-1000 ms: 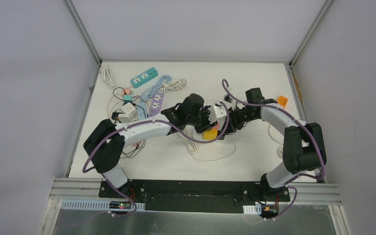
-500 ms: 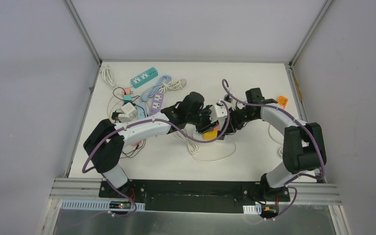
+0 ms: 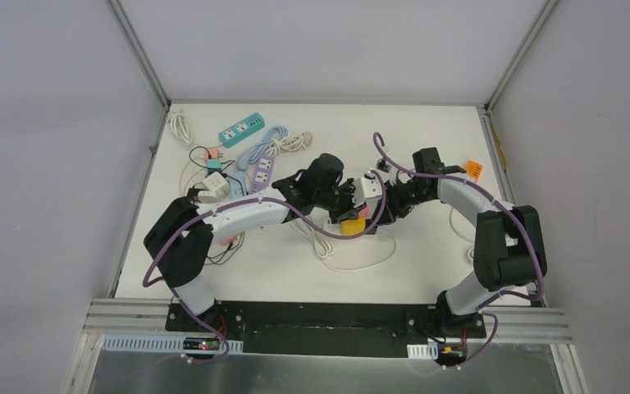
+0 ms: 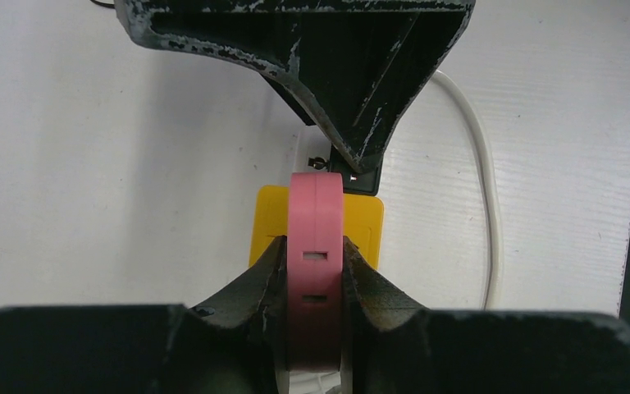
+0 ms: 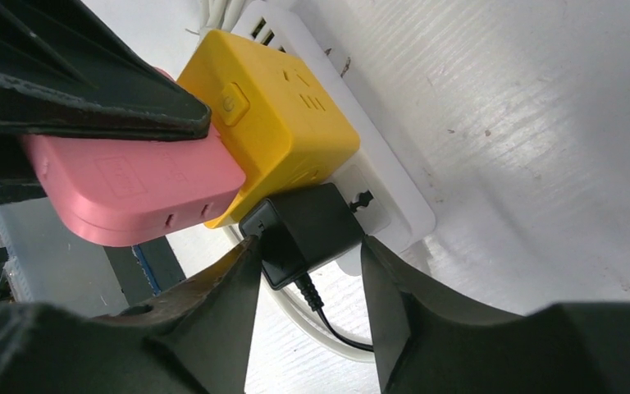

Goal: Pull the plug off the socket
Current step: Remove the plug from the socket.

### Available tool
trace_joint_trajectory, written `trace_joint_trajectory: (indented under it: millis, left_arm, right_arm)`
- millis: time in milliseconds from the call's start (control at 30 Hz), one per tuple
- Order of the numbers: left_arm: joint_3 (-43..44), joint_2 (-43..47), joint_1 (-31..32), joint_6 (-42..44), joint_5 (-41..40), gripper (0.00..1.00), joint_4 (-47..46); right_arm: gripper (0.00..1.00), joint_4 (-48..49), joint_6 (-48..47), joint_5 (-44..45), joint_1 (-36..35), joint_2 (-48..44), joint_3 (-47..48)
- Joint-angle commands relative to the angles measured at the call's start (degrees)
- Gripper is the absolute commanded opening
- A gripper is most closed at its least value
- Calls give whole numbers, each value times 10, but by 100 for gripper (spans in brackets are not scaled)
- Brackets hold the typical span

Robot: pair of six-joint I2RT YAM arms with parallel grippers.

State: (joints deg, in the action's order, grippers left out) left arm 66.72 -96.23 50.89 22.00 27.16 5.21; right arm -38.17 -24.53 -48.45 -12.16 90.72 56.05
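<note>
A pink plug (image 4: 316, 238) sits in a yellow cube socket (image 4: 362, 220), which stands on a white power strip (image 5: 394, 205) at mid-table. My left gripper (image 4: 315, 256) is shut on the pink plug, one finger pressed on each flat side. From above, the left gripper (image 3: 346, 208) and right gripper (image 3: 382, 215) meet over the yellow cube (image 3: 349, 227). A black plug (image 5: 308, 234) with a thin black lead sits in the strip beside the cube. My right gripper (image 5: 308, 256) straddles it, both fingers against its sides.
At the back left lie a teal power strip (image 3: 241, 130), a lavender strip (image 3: 260, 174) and a white cube adapter (image 3: 213, 187) amid tangled cords. An orange piece (image 3: 473, 170) lies at the right edge. A white cable (image 3: 361, 261) loops in front of the strip.
My left gripper's fingers have closed onto the pink plug. Both arms have stayed almost where they were.
</note>
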Motion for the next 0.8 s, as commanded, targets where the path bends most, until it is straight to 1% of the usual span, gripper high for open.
trace_joint_trajectory:
  millis: [0, 233, 367, 567, 767]
  left_arm:
    - [14, 5, -5, -11, 4, 0, -13]
    - [-12, 22, -4, -29, -6, 0, -27]
    - [-22, 29, 2, -36, -14, 0, -32]
    - [-29, 31, 5, -50, -24, 0, -42]
    - [-31, 30, 7, -57, -27, 0, -49]
  right_arm:
    - [53, -13, -11, -4, 15, 8, 11]
    - [69, -22, -12, -55, 29, -8, 9]
    - [72, -19, -3, -82, 29, -14, 8]
    - [77, 35, 63, -95, 23, -14, -9]
    - [79, 74, 104, -65, 0, -11, -21]
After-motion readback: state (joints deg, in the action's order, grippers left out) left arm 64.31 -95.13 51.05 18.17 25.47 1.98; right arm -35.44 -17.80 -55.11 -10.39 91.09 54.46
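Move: The left gripper already pinches the pink plug, which sits on the yellow cube; the cube's middle is about 4 cm below that hand, 1 cm back and 1 cm to its left. The right gripper stands astride the black adapter, whose middle is about 2 cm to its left, level fore and aft, and 1 cm lower. From the right hand the cube lies some 5 cm straight left and 1 cm lower; the pink plug is 4 cm left, 1 cm ahead, 3 cm higher. Spread the right fingers wide, from about half open to nearly four fifths, clearing the black adapter's sides. Ease that hand about 1 cm to the right, then lift it about 1 cm while bringing it nearly 2 cm back left towards the yellow cube, wrist tilting some 10 degrees so the fingers point less steeply down. Hold the left gripper in place, still pinching the pink plug. ##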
